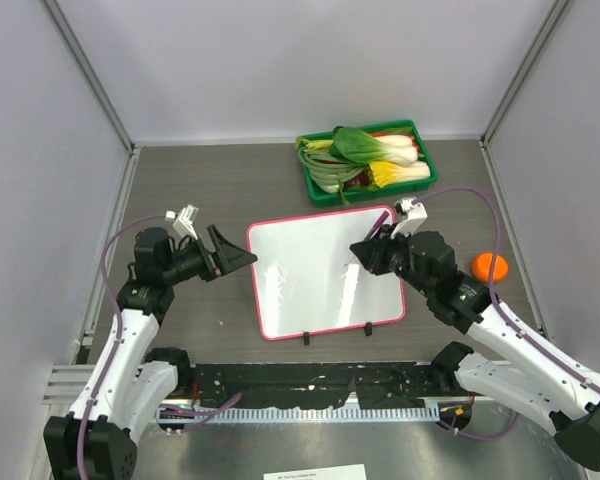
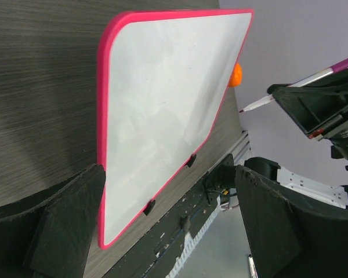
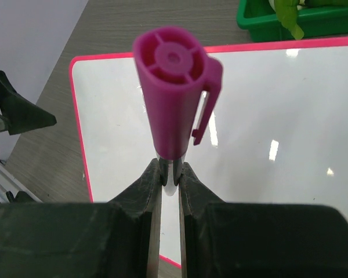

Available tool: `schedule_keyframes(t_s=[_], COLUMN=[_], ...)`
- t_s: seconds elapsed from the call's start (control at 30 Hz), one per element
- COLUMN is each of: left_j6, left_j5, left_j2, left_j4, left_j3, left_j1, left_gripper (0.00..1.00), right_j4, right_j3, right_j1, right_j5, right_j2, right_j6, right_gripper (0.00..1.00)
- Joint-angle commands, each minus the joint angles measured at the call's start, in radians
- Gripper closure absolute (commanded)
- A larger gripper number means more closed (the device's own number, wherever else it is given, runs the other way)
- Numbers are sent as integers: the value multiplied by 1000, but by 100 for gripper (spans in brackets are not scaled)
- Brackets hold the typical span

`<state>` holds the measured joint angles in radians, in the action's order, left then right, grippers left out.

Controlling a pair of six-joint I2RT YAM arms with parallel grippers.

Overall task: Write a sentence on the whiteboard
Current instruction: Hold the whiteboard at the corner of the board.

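The whiteboard [image 1: 320, 275] lies flat mid-table, pink-red frame, two black feet on its near edge, its surface blank. My left gripper [image 1: 238, 255] stands open right at the board's left edge with nothing between its fingers. In the left wrist view the whiteboard [image 2: 168, 116] fills the space ahead of the left gripper [image 2: 168, 226]. My right gripper [image 1: 368, 250] hovers over the board's right part, shut on a marker [image 1: 385, 222] with a magenta cap on its rear end. The right wrist view shows the right gripper [image 3: 170, 174] pinching the marker [image 3: 174, 87] above the whiteboard [image 3: 267, 145]. The marker [image 2: 296, 87] tip looks raised off the board.
A green tray [image 1: 425, 160] of leafy vegetables stands behind the board at the back right. An orange ball [image 1: 490, 266] lies right of the board. A black rail [image 1: 310, 385] runs along the near table edge. Grey walls close in the left, right and back.
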<state>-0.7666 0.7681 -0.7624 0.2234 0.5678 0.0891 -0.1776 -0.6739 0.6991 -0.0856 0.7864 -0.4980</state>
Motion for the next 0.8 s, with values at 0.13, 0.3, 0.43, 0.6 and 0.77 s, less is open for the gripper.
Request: schedule_keyframes(t_s=[0.13, 0.3, 0.43, 0.6, 0.77], left_j6=[72, 7, -28, -33, -45], left_j5=[-36, -35, -98, -113, -112], left_j2=[-106, -114, -94, -123, -112], left_j4=[-41, -172, -309, -322, -331], left_j3=[20, -45, -106, -118, -134], left_j1=[-8, -8, -6, -6, -6], left_gripper=[4, 5, 5, 5, 5], right_j4=[118, 165, 213, 257, 250], right_j3=[-160, -158, -107, -4, 33], right_j1=[-76, -76, -76, -76, -78], right_j5=[207, 256, 305, 325, 247], right_j2=[114, 119, 105, 64, -1], right_j6=[36, 52, 39, -10, 12], right_gripper=[99, 99, 99, 100, 99])
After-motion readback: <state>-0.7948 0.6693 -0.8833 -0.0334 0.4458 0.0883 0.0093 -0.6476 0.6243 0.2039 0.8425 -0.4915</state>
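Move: Ahead of the open left hand by about 8 cm, roughly 1 cm to its right and 5 cm lower, is the far-left corner of the tilted whiteboard. From the left hand, the board's left clip is some 11 cm back, 13 cm right and 19 cm down, and the marker in the right hand is level ahead, 24 cm right and 2 cm higher. From the right hand, the board's middle is about 6 cm left, 2 cm back and 14 cm below. Sinking about 4 cm while reaching some 3 cm forward, the left hand closes in on the whiteboard's far-left corner, fingers staying wide open and turning slightly counter-clockwise. The right hand keeps its grip on the marker over the board, swings up, left and forward, then draws back and down, ending about 3 cm farther left and turned some 10 degrees counter-clockwise. ##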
